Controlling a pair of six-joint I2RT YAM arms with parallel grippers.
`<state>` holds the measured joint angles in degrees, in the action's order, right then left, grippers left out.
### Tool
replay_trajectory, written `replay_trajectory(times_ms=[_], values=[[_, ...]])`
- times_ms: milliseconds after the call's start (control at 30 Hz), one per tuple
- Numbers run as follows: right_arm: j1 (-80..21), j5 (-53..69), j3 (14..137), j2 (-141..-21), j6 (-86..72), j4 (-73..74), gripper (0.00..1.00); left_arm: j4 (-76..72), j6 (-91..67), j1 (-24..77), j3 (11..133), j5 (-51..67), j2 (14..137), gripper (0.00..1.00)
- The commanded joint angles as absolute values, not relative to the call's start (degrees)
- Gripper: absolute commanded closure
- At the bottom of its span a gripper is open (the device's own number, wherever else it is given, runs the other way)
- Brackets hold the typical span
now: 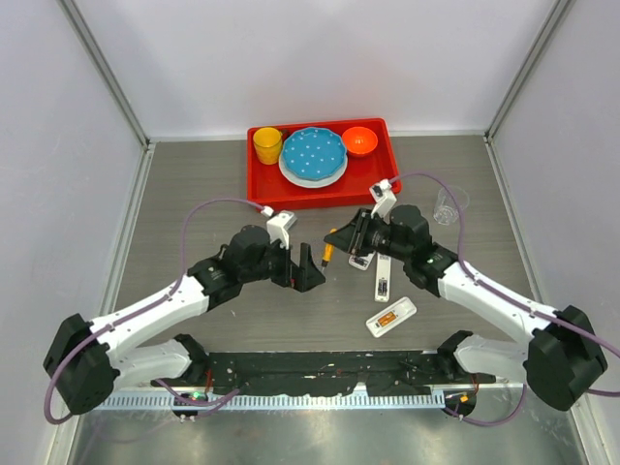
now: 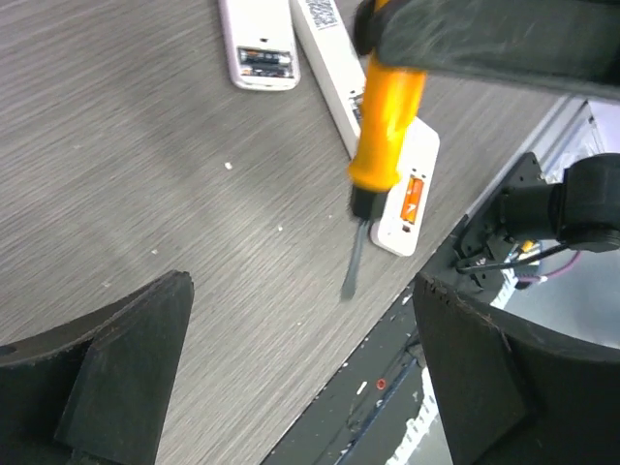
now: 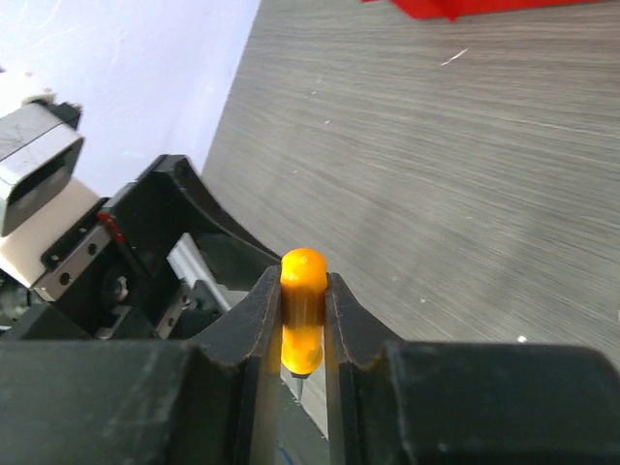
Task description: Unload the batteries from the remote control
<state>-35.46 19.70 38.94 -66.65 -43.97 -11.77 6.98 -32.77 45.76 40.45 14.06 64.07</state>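
Observation:
Three white remotes lie on the table. One remote holds an orange-looking battery in its bay. A long one and a short one with a dark open bay lie beside it. My right gripper is shut on the handle of an orange screwdriver, held above the table with its tip pointing down. My left gripper stands open and empty just left of the screwdriver.
A red tray at the back holds a yellow cup, a blue plate and an orange bowl. A clear cup stands at the right. The dark base rail runs along the near edge.

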Motion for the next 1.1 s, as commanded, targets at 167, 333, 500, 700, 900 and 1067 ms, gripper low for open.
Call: replay_trajectory(times_ms=[167,333,500,700,900,1067], values=[[-34.6,1.6,41.8,-53.5,-37.7,-1.4,0.99,2.9,-39.9,45.7,31.1,-6.8,50.3,0.00],[-34.5,-6.8,42.8,-48.8,-35.8,4.5,0.99,8.2,-37.9,45.7,32.7,-11.3,50.9,0.00],[-34.4,-11.6,43.7,-45.2,-33.2,9.3,0.99,18.1,-35.2,46.1,41.3,-12.1,66.8,0.00],[-34.3,-15.7,45.3,-41.9,-31.5,14.6,0.99,20.1,-31.3,51.3,56.0,-11.5,87.9,0.00],[-34.3,-18.7,46.0,-38.1,-30.5,17.9,0.99,20.0,-26.2,57.3,72.5,-10.1,102.6,0.01],[-34.3,-20.4,48.4,-35.6,-29.5,21.3,0.99,17.8,-25.6,58.1,77.2,-9.1,111.4,0.00]])
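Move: The wide remote nearest the red tray lies about 14 cm ahead of the left hand, 12 cm to its right and 15 cm lower. The slim remote is some 7 cm ahead and 16 cm right; the orange-battery remote about 6 cm back and 18 cm right. The screwdriver hangs 4 cm ahead and 3 cm right. From the right hand, the wide remote is roughly 8 cm ahead, 8 cm right, 20 cm below. Swing the open left gripper left and slightly forward, away from the screwdriver, then bring it down and back right in a wide sweep of about 15 cm to just short of the wide remote's battery end, tipping the fingers some 30 degrees further down. Meanwhile carry the screwdriver, still pinched in the right gripper, rightward and up clear of it, turning clockwise. ##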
